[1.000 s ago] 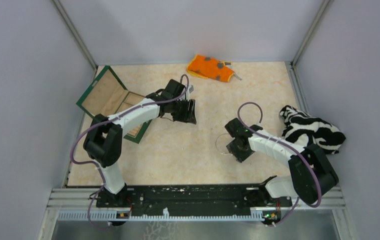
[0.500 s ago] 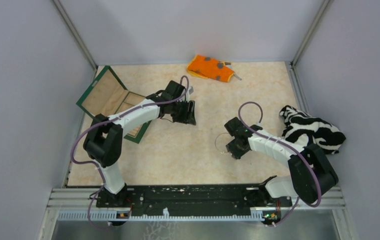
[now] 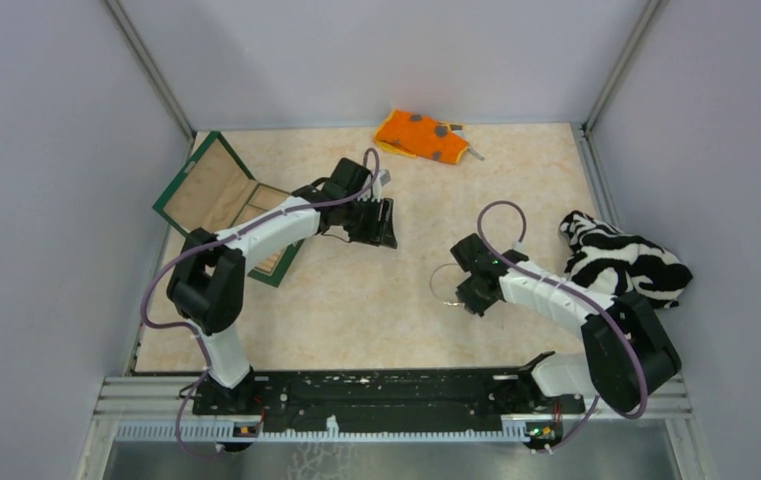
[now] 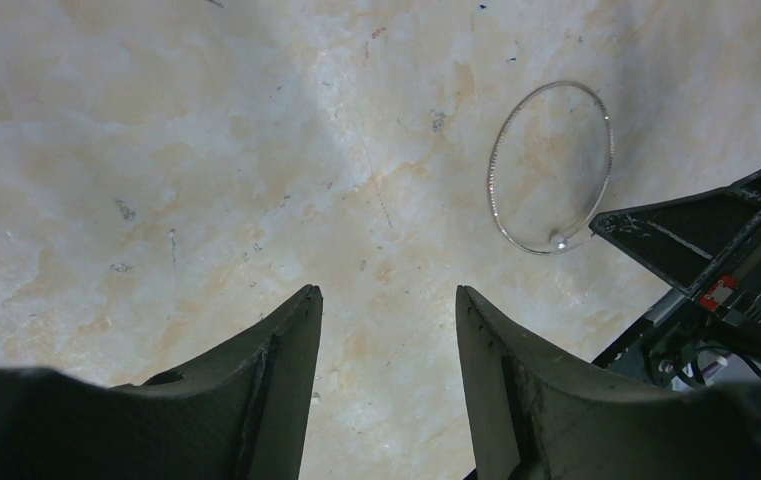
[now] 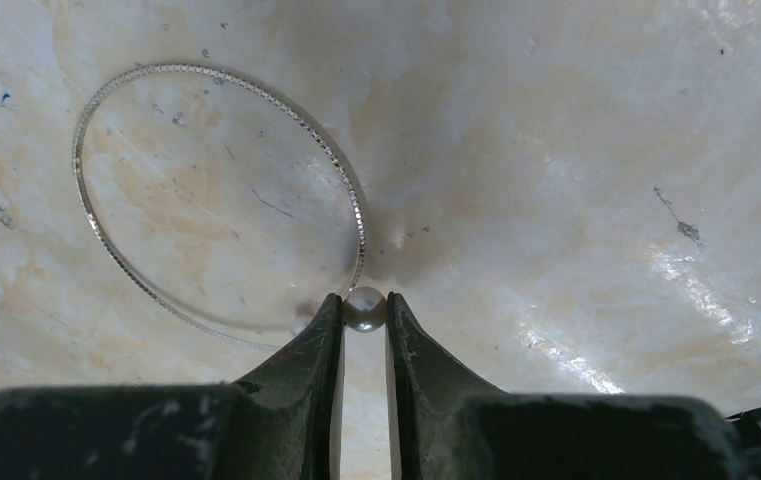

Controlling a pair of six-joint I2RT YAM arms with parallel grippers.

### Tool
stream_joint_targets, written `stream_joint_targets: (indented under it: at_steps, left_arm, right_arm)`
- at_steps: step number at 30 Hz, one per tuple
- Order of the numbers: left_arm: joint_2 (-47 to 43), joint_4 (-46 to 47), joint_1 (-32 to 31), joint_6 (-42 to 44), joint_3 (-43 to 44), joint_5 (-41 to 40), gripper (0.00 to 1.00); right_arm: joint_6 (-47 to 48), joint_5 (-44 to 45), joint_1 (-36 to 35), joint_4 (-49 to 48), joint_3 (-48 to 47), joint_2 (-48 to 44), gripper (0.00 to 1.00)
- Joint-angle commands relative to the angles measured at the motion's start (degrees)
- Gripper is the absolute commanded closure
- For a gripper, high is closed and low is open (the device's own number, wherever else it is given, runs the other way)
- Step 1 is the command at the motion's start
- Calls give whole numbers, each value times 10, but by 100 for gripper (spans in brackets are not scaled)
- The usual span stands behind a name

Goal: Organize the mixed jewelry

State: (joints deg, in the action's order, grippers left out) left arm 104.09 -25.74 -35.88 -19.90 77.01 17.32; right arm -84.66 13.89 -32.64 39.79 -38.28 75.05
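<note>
A thin silvery bangle hoop [image 5: 359, 230] lies flat on the marbled tabletop, and its left rim [image 3: 432, 284] also shows in the top view. My right gripper [image 5: 364, 298] sits at the hoop's near right rim, shut on a tiny pearl-like bead [image 5: 364, 312] pinched between its fingertips. A second pale speck [image 5: 299, 326] lies just left of the left finger. My left gripper [image 4: 386, 292] hovers open over bare table, well left of the hoop [image 4: 493, 190], with nothing between its fingers.
An open green box [image 3: 218, 190] with a tan lining lies at the left, under the left arm. An orange grey-spotted cloth [image 3: 418, 136] rests by the back wall. A black-and-white striped cloth [image 3: 624, 262] is bunched at the right edge.
The right gripper's jaws have closed from partly open onto the small bead beside the hoop. The right wrist shifted slightly toward the hoop. The left arm barely moved.
</note>
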Motion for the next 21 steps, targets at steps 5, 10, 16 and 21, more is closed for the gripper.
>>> stream_joint_targets:
  at_steps: [5, 10, 16, 21]
  left_arm:
    - [15, 6, 22, -16, 25, 51, 41]
    - [9, -9, 46, -19, 27, 83, 41]
    - [3, 0, 49, -47, 14, 118, 41]
    - [-9, 61, 49, -91, -34, 164, 39]
  right_arm:
    - [83, 37, -7, -27, -36, -37, 100]
    - [122, 40, -7, -70, -32, -57, 100]
    - [177, 21, -7, -129, -16, -87, 100]
    - [207, 2, -6, -173, 18, -127, 100]
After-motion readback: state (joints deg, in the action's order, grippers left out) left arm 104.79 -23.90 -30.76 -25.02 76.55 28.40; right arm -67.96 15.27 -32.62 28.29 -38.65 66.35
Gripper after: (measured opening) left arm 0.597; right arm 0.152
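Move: The right fingers already pinch one end pearl of the thin silver bangle, whose ring spreads with its middle about 5 cm left and 6 cm ahead, at roughly fingertip height. The half-open left gripper waits some 18 cm left, 13 cm ahead and 8 cm higher; the open jewelry box lies about 41 cm left and 16 cm ahead. From the left hand the ring's middle is about 13 cm to the right, 8 cm back and 8 cm below. Keeping its pinch on the end pearl, the right hand carries the bangle up about 5 cm and forward nearly as far, drifting some 2 cm left towards the waiting left gripper. As it rises, its fingertips swing outward by almost 20 degrees and the wrist turns about 15 degrees counter-clockwise, while the left hand, half open, stays near its place and tilts about 10 degrees. ##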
